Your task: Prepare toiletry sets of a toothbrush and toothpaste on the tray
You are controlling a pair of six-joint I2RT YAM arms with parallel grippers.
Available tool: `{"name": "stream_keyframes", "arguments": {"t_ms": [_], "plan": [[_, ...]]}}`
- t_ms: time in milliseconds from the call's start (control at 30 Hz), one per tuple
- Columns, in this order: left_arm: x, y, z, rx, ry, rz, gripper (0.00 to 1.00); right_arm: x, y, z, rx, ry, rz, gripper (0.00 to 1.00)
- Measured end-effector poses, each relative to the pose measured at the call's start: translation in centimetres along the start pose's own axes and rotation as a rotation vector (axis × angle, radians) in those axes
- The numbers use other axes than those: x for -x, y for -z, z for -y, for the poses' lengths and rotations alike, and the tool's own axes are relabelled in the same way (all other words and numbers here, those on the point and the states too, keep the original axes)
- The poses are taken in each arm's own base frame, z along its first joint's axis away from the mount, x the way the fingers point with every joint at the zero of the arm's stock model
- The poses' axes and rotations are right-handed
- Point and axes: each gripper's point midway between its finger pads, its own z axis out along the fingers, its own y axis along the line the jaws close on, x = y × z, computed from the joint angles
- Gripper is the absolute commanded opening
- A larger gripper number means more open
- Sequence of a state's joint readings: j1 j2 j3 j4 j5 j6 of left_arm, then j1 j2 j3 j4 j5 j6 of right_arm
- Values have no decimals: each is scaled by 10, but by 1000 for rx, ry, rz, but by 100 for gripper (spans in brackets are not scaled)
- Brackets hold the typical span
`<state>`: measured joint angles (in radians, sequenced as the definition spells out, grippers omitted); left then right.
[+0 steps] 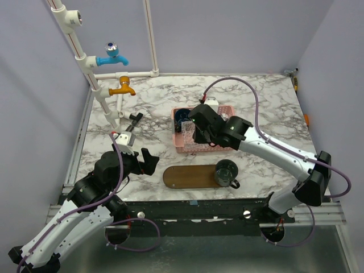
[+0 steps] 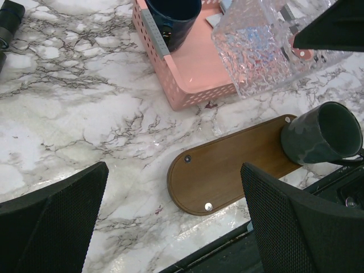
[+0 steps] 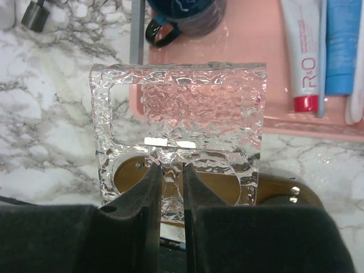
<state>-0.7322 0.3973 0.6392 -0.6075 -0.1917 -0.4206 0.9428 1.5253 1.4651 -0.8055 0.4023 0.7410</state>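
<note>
The dark brown oval tray (image 1: pixel 190 177) (image 2: pixel 233 168) lies near the table's front edge, with a dark green mug (image 1: pixel 226 172) (image 2: pixel 322 133) on its right end. My right gripper (image 3: pixel 169 170) (image 1: pixel 199 135) is shut on the middle bar of a clear textured holder (image 3: pixel 179 114) (image 2: pixel 261 48), held over the near edge of the pink basket (image 1: pixel 196 149) (image 3: pixel 256 68). In the basket lie a white toothpaste tube with a red cap (image 3: pixel 304 51), a blue tube (image 3: pixel 343 45) and a slim toothbrush (image 3: pixel 322 68) between them. My left gripper (image 2: pixel 176 227) (image 1: pixel 143 162) hangs open and empty, left of the tray.
A dark blue mug (image 1: pixel 182 118) (image 2: pixel 172 17) stands in the basket's left end. White pipes with a blue tap (image 1: pixel 112 57) and an orange tap (image 1: pixel 123 88) rise at the back left. A black clamp (image 1: pixel 135 119) sits near them. The table's front edge (image 2: pixel 239 242) runs just below the tray.
</note>
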Motion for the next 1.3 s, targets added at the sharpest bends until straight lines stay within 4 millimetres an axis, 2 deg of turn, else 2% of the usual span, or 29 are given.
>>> {"name": "stream_keyframes", "arguments": {"t_ms": [133, 233, 400, 600, 967, 1300], "plan": [[0, 0, 0, -1, 1, 3, 99, -18, 13, -12, 32, -8, -10, 0], [1, 1, 0, -1, 1, 4, 99, -39, 19, -14, 36, -19, -26, 0], [1, 1, 0, 1, 2, 8, 99, -68, 22, -14, 21, -37, -49, 0], [2, 2, -2, 6, 2, 11, 99, -93, 27, -21, 10, -65, -50, 0], [1, 2, -2, 9, 1, 8, 99, -136, 24, -7, -58, -84, -76, 0], [0, 2, -2, 10, 1, 6, 99, -154, 13, 9, -101, -91, -93, 0]]}}
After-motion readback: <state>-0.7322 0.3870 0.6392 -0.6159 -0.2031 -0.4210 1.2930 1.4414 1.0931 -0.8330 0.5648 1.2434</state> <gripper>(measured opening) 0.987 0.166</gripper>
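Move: The right hand already holds the clear plastic rack; the wooden tray's middle lies about 10 cm back of this hand, 1 cm to its right and 15 cm below. The green mug on the tray's right end is 9 cm back and 10 cm right; the pink basket's middle is 5 cm ahead, 3 cm right. From the idle left hand, the tray is some 15 cm to the right, 1 cm back and 15 cm below. The right hand draws the gripped rack back about 12 cm and down some 10 cm onto the wooden tray. ##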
